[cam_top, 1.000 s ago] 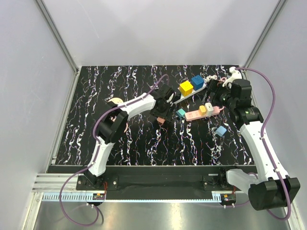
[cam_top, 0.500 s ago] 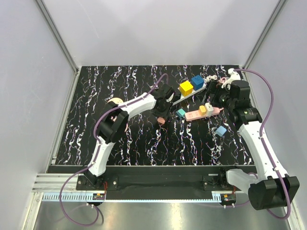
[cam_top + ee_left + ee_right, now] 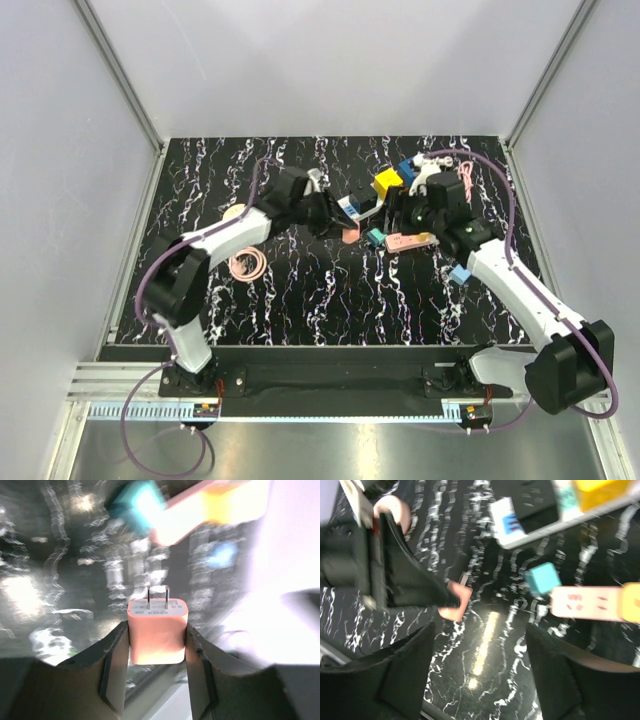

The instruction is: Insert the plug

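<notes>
My left gripper is shut on a pink plug and holds it just left of the teal cube. In the left wrist view the plug sits squarely between both fingers, its two prongs pointing away toward the blurred pink power strip. The pink power strip lies right of the plug, with a yellow block at its right end. My right gripper hovers over that strip, open and empty. In the right wrist view it looks down at the plug and the strip.
A white power strip carries a yellow cube and a blue cube behind the grippers. A light-blue cube lies at the right. A pink coiled cable and a tape roll lie at the left.
My left arm has swung its elbow back and left, and the plug now points right toward the strips. My right gripper has moved left over the pink strip. The pink cable coil is now uncovered.
</notes>
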`<state>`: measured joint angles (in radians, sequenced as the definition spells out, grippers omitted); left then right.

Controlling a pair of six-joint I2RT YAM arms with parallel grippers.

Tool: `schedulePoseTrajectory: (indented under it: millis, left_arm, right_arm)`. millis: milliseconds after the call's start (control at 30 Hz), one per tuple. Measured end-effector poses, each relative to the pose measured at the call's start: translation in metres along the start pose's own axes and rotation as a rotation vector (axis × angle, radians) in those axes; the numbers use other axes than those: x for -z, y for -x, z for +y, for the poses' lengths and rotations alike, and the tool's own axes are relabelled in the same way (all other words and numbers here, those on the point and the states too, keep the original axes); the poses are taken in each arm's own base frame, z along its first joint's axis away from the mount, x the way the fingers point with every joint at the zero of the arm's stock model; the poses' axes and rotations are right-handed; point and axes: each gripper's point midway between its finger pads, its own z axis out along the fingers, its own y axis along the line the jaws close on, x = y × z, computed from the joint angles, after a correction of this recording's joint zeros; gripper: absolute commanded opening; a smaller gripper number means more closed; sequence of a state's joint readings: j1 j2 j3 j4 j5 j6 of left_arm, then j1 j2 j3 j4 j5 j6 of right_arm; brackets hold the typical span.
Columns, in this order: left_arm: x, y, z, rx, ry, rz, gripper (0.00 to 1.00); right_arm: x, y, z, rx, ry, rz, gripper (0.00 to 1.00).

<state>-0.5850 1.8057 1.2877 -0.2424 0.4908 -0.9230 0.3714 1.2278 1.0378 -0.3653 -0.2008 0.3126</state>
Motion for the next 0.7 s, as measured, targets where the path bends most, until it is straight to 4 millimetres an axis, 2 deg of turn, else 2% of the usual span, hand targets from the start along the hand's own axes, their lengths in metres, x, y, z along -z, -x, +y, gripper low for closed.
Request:
schedulePoseTrajectory:
  millis: [133,300,533,600,700]
  left_arm:
    - [0.020,0.019,-0.038,0.176,-0.258,-0.071,0.00]
    - [0.028,0.019,-0.066,0.300,-0.426,-0.045,0.00]
    - [0.042,0.024,-0.090,0.373,-0.542,-0.039,0.00]
    - [0.044,0.025,-0.093,0.382,-0.556,-0.038,0.00]
    - [0.044,0.025,-0.091,0.399,-0.559,-0.040,0.00]
  right_arm:
    - [-0.005,-0.007,0.016,0.029,0.045,-0.019,0.67]
    - [-0.008,-0.007,0.030,0.067,0.077,-0.044,0.62]
    - [-0.014,-0.004,0.051,0.104,0.101,-0.083,0.60]
    - [-0.019,-0.007,0.051,0.109,0.089,-0.080,0.57]
    - [-0.028,-0.012,0.048,0.110,0.057,-0.071,0.47]
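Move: The orange plug is already in the left fingers, about 10 cm to the right hand's left, nearly level forward and some 8 cm below it. From the left hand, the right gripper is thus about 10 cm right and 8 cm up. From the right hand, the teal adapter lies 5 cm ahead, 4 cm left and 19 cm down; the black plug on the white strip is 14 cm ahead, 6 cm left and 16 cm down. Left lifts the held orange plug 10 cm, tipping it level rightward; right nears it 5 cm leftward, part-closing. ##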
